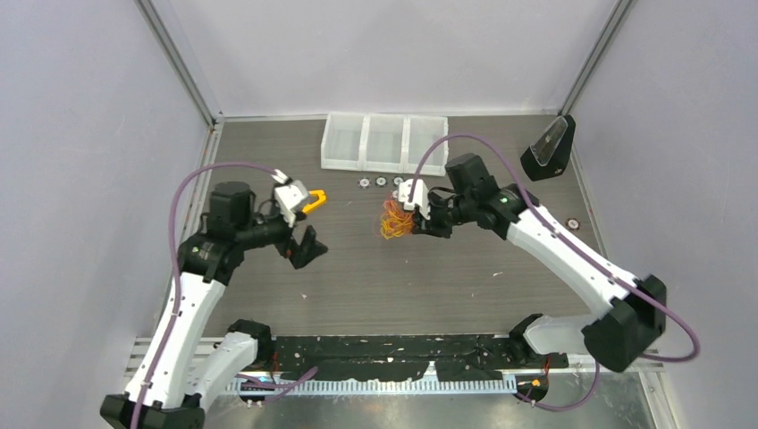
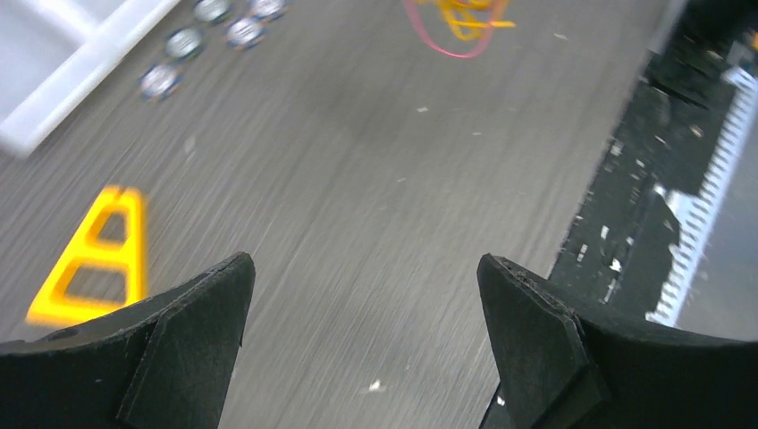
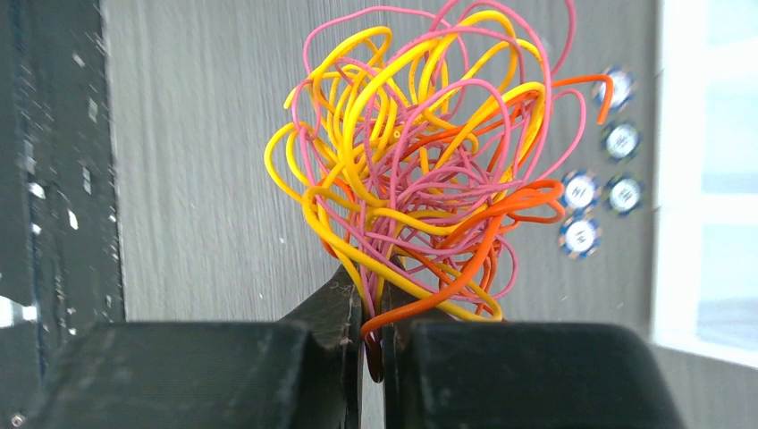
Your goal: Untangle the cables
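The cables (image 3: 420,179) are a tangled ball of thin yellow, orange and pink wires. In the top view this bundle (image 1: 394,220) sits mid-table, just left of my right gripper (image 1: 416,218). The right gripper (image 3: 374,295) is shut on strands at the edge of the bundle, with the rest fanning out beyond its fingers. My left gripper (image 1: 302,229) hovers well to the left of the cables. Its fingers (image 2: 201,313) stand wide apart with only bare table between them, and the left gripper (image 2: 365,268) is open. The cables (image 2: 460,22) show small at the top of the left wrist view.
A yellow triangular plastic frame (image 1: 314,201) lies beside the left gripper. A white three-compartment bin (image 1: 384,141) stands at the back. Several small round discs (image 1: 380,181) lie in front of it. A black stand (image 1: 550,147) is back right, and a black strip (image 1: 402,356) lines the near edge.
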### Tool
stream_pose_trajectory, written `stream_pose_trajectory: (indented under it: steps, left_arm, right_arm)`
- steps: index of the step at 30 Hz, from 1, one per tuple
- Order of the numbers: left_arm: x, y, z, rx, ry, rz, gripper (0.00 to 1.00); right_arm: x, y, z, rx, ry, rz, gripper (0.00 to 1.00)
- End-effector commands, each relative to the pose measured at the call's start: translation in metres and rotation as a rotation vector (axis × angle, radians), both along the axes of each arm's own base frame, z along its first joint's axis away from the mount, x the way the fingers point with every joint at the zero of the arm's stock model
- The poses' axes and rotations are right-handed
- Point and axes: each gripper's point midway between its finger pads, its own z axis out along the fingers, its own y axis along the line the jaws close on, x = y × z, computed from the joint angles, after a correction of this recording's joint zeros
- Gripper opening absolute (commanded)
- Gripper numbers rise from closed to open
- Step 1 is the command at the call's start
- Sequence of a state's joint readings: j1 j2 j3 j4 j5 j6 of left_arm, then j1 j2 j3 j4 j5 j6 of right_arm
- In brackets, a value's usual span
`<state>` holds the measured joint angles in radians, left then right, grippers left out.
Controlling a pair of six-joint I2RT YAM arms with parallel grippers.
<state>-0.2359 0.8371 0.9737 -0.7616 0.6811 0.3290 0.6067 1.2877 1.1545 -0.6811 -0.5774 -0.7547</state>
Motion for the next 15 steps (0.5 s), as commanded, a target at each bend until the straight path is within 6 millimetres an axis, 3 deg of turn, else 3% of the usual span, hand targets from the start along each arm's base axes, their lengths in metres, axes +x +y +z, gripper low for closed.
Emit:
stream_pose_trajectory:
  steps: [1,7,10,12,15]
  left_arm:
    - [0.002,-0.059,0.033,-0.061,-0.236,-0.260,0.96]
    - [0.007,-0.116,0.045,-0.074,-0.294,-0.387,0.93]
    - [0.011,-0.134,0.034,-0.057,-0.281,-0.418,0.88]
    - [0.008,-0.142,0.026,-0.043,-0.245,-0.451,0.75]
    - [0.002,-0.144,0.030,-0.054,-0.218,-0.480,0.42]
  right_arm:
    - [-0.019,0.016,0.040,0.139,0.017,0.065,0.06]
    - [-0.026,0.023,0.050,0.169,-0.033,0.107,0.06]
    - [-0.030,0.025,0.056,0.182,-0.050,0.114,0.05]
    - [-0.031,0.023,0.055,0.171,-0.071,0.107,0.05]
    - [-0.030,0.014,0.042,0.129,-0.081,0.075,0.05]
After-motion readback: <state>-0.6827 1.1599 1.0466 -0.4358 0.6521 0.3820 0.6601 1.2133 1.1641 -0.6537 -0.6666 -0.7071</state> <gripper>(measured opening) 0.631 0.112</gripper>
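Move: The cable bundle hangs from the right hand's shut fingers, its middle about 4 cm left, 1 cm ahead and 3 cm below that hand. From the open left hand it lies roughly 17 cm to the right, 6 cm ahead and 6 cm lower. Down on the table, counted from the left hand and some 22 cm below it, the poker chips are about 24 cm ahead and 17 cm right, the yellow triangle 19 cm ahead and 4 cm left. The left fingers arrive astride the free end of the cable bundle and start closing over its outer loops, about a third of their gap gone, after a quick sweep of some 13 cm to the right with a clockwise turn of about 25 degrees. The right hand keeps its pinch on the other end, rising 3 to 4 cm while easing back 3 cm and a little left towards the left hand. ##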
